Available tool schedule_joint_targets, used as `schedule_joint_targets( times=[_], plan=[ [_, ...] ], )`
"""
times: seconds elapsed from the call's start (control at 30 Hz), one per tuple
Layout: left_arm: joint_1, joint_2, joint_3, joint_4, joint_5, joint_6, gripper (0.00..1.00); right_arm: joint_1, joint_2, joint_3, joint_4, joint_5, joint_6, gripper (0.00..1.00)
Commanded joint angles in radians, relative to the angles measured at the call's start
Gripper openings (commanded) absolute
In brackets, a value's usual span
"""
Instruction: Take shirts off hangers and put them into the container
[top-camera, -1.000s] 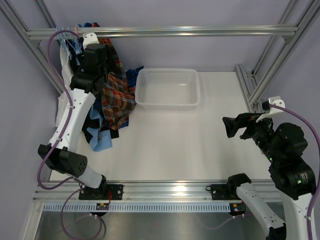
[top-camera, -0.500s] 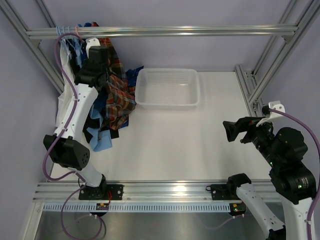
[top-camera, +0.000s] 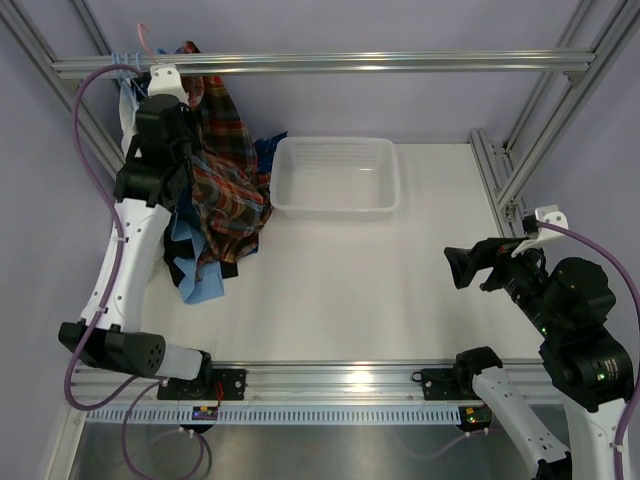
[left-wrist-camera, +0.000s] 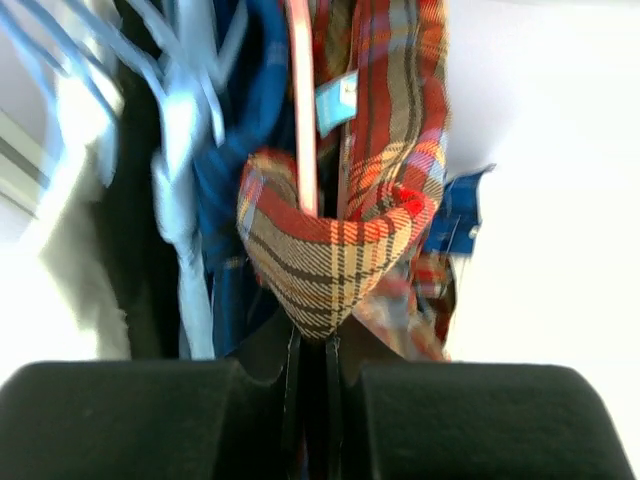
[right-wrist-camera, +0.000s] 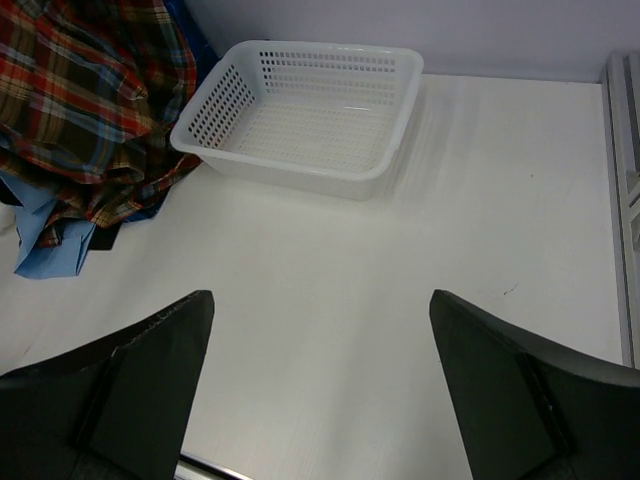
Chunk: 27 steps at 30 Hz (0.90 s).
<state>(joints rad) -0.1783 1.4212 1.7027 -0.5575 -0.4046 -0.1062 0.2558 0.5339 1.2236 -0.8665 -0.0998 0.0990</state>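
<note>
Several shirts hang bunched from the rail at the back left. In front is the red-orange-navy plaid shirt (top-camera: 228, 180), on a pink hanger (left-wrist-camera: 301, 110). My left gripper (left-wrist-camera: 316, 335) is shut on a fold of that plaid shirt's (left-wrist-camera: 330, 255) collar, high up near the rail. Pale blue hangers (left-wrist-camera: 185, 110) and a dark blue shirt (left-wrist-camera: 245, 150) hang beside it. The white perforated container (top-camera: 392, 185) stands empty right of the shirts, also seen as the container (right-wrist-camera: 300, 178) in the right wrist view. My right gripper (right-wrist-camera: 320, 295) is open over bare table, far from the shirts.
A light blue shirt (top-camera: 197, 283) trails onto the table below the bunch. An aluminium rail (top-camera: 400, 62) spans the back, and frame posts (top-camera: 495, 180) stand at the right. My right gripper (top-camera: 463, 267) hovers near the table's right side.
My left gripper has shut on the plaid shirt's collar and moved only a little. The right arm has barely shifted.
</note>
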Motion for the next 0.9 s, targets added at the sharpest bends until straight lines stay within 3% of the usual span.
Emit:
schedule_joint_targets(
  times=[0.0,0.13,0.3,0.47,0.63,0.8,0.87],
  plan=[
    [0.005,-0.099,0.084,0.134,0.046,0.074,0.00,0.010,-0.006,0.010,-0.005,-0.031,-0.004,0.99],
    [0.005,-0.160,0.069,0.049,0.064,0.066,0.00,0.010,-0.005,0.017,-0.011,-0.032,-0.010,1.00],
    [0.005,-0.263,-0.024,-0.214,0.073,0.054,0.00,0.010,-0.005,0.008,0.001,-0.047,-0.028,1.00],
    [0.005,-0.501,-0.161,-0.307,0.139,0.088,0.00,0.010,0.029,0.022,0.026,-0.072,-0.028,0.99],
    [0.007,-0.617,-0.054,-0.384,0.234,0.131,0.00,0.010,0.113,0.065,0.073,-0.144,-0.007,0.99],
    [0.002,-0.680,0.122,-0.260,0.346,0.123,0.00,0.010,0.173,0.100,0.138,-0.172,0.065,1.00],
    [-0.013,-0.653,0.262,-0.240,0.469,0.126,0.00,0.010,0.181,0.102,0.164,-0.181,0.080,0.99]
  ],
)
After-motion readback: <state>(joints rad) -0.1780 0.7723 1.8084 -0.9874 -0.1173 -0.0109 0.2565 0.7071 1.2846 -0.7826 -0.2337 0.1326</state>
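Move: The left hand already pinches the plaid shirt and its pink hanger, the hook clear above the rail; the container it is meant for lies about 24 cm right, 5 cm farther out and 34 cm below. The rail runs roughly 5 cm ahead and 15 cm above this hand, and the other shirts hang some 8 cm left and 5 cm ahead. From the right hand the container is about 30 cm ahead, 20 cm left, 31 cm below. Left hand hauls the pinched shirt some 27 cm back from the rail, rising late; right eases forward-left. ##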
